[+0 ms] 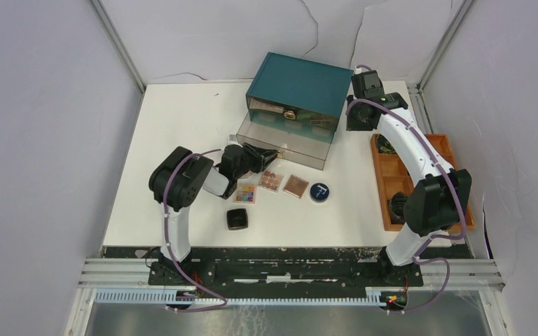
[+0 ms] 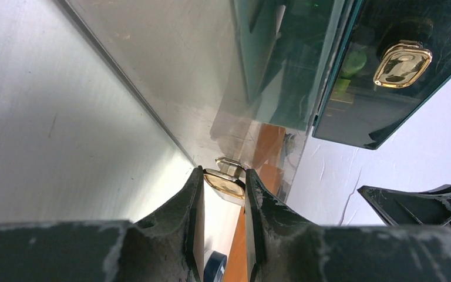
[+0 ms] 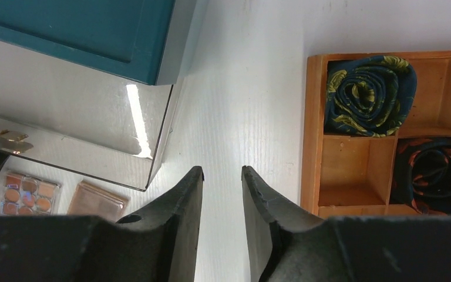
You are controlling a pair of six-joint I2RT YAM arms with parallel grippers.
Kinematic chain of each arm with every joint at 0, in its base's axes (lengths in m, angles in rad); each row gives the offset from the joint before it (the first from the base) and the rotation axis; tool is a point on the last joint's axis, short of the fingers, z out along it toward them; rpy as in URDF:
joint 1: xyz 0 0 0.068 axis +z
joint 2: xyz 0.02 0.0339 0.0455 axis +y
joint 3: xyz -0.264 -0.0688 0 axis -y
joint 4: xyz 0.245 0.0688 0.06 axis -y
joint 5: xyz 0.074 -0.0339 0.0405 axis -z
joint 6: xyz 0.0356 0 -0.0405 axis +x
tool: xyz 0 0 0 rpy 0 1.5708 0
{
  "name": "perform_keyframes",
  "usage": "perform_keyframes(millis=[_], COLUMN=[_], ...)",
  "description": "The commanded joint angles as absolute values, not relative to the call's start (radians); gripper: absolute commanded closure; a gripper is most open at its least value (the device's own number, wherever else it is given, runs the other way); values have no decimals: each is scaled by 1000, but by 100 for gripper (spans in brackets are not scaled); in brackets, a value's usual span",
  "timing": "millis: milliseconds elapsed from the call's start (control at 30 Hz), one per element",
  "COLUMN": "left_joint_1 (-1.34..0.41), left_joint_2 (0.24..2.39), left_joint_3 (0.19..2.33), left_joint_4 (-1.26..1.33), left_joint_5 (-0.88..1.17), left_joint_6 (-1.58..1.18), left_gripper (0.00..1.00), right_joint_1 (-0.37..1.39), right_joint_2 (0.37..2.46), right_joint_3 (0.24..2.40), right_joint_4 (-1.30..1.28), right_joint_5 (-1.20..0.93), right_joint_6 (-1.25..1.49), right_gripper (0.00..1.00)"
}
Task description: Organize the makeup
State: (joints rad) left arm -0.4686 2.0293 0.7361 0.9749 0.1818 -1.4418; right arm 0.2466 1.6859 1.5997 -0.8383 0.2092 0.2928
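Several pieces of makeup lie on the white table in front of the teal drawer box (image 1: 298, 87): a colourful palette (image 1: 244, 194), two brownish palettes (image 1: 270, 181) (image 1: 295, 185), a dark blue round compact (image 1: 320, 192) and a black square compact (image 1: 237, 219). The box's clear lower drawer (image 1: 284, 140) stands pulled out. My left gripper (image 1: 272, 155) (image 2: 223, 171) is shut on that drawer's gold knob (image 2: 230, 183). To the right of the box, my right gripper (image 1: 361, 115) (image 3: 222, 171) hangs open over bare table, holding nothing. The right wrist view catches a palette (image 3: 28, 192) below the drawer.
An orange wooden tray (image 1: 420, 150) (image 3: 312, 129) with compartments sits at the right edge and holds dark rolled cloths (image 3: 369, 94). The upper drawer is closed, its gold knob (image 2: 402, 63) showing. White walls enclose the table.
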Motion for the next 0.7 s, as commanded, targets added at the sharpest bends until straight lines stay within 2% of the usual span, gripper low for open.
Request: perform_keyframes(millis=[0,67,133,233,433,467,500,667], left_joint_1=[-471,-471,-470,-469,-460,-458,-457,-441], left_joint_2=[1993,1974,1949,1900,1747,1715,1686,1543], left_joint_3=[717,733,770,816,845,844,842,789], left_joint_4=[940,889,814,713,521,487,459,378], left_joint_5=[205,210,224,244,236,231,230,248], left_joint_6=[-1337,-1298,-1219,-1125,-957,-932,-910,-814], left_gripper=[76,55,41,31,10,3,0,1], right_joint_1=[242,242,242,242,244,244,245,264], right_joint_2=[1657,1652,1644,1631,1591,1576,1562,1473], right_joint_3=[1595,1597,1600,1598,1579,1567,1549,1432], right_joint_4=[-813,-820,-831,-839,-862,-866,-868,-873], right_joint_5=[201,200,199,195,169,160,154,124], right_joint_6=[301,300,299,303,311,314,317,346], right_gripper=[60,50,42,35,33,34,34,33])
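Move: The left fingers are shut on the knob of the pulled-out lower drawer; the upper drawer's knob is about 11 cm ahead, 4 cm right and 7 cm higher. Some 10 cm back from the left hand and 4 cm down lie the nine-pan palette, 2 cm left, and the bronze palette, 6 cm right. From the right hand the powder jar is about 14 cm back, 9 cm left and 17 cm below. The left hand spreads its fingers wide and lets go of the lower drawer's knob, easing back a little, then lifts clear to about 7 cm up while the wrist rolls some 20 degrees, left side rising, and the fingertips tip slightly upward. Meanwhile the empty right hand opens to about two thirds, high above the table, and then draws back some 3.5 cm, towards the side where the powder jar stands. ##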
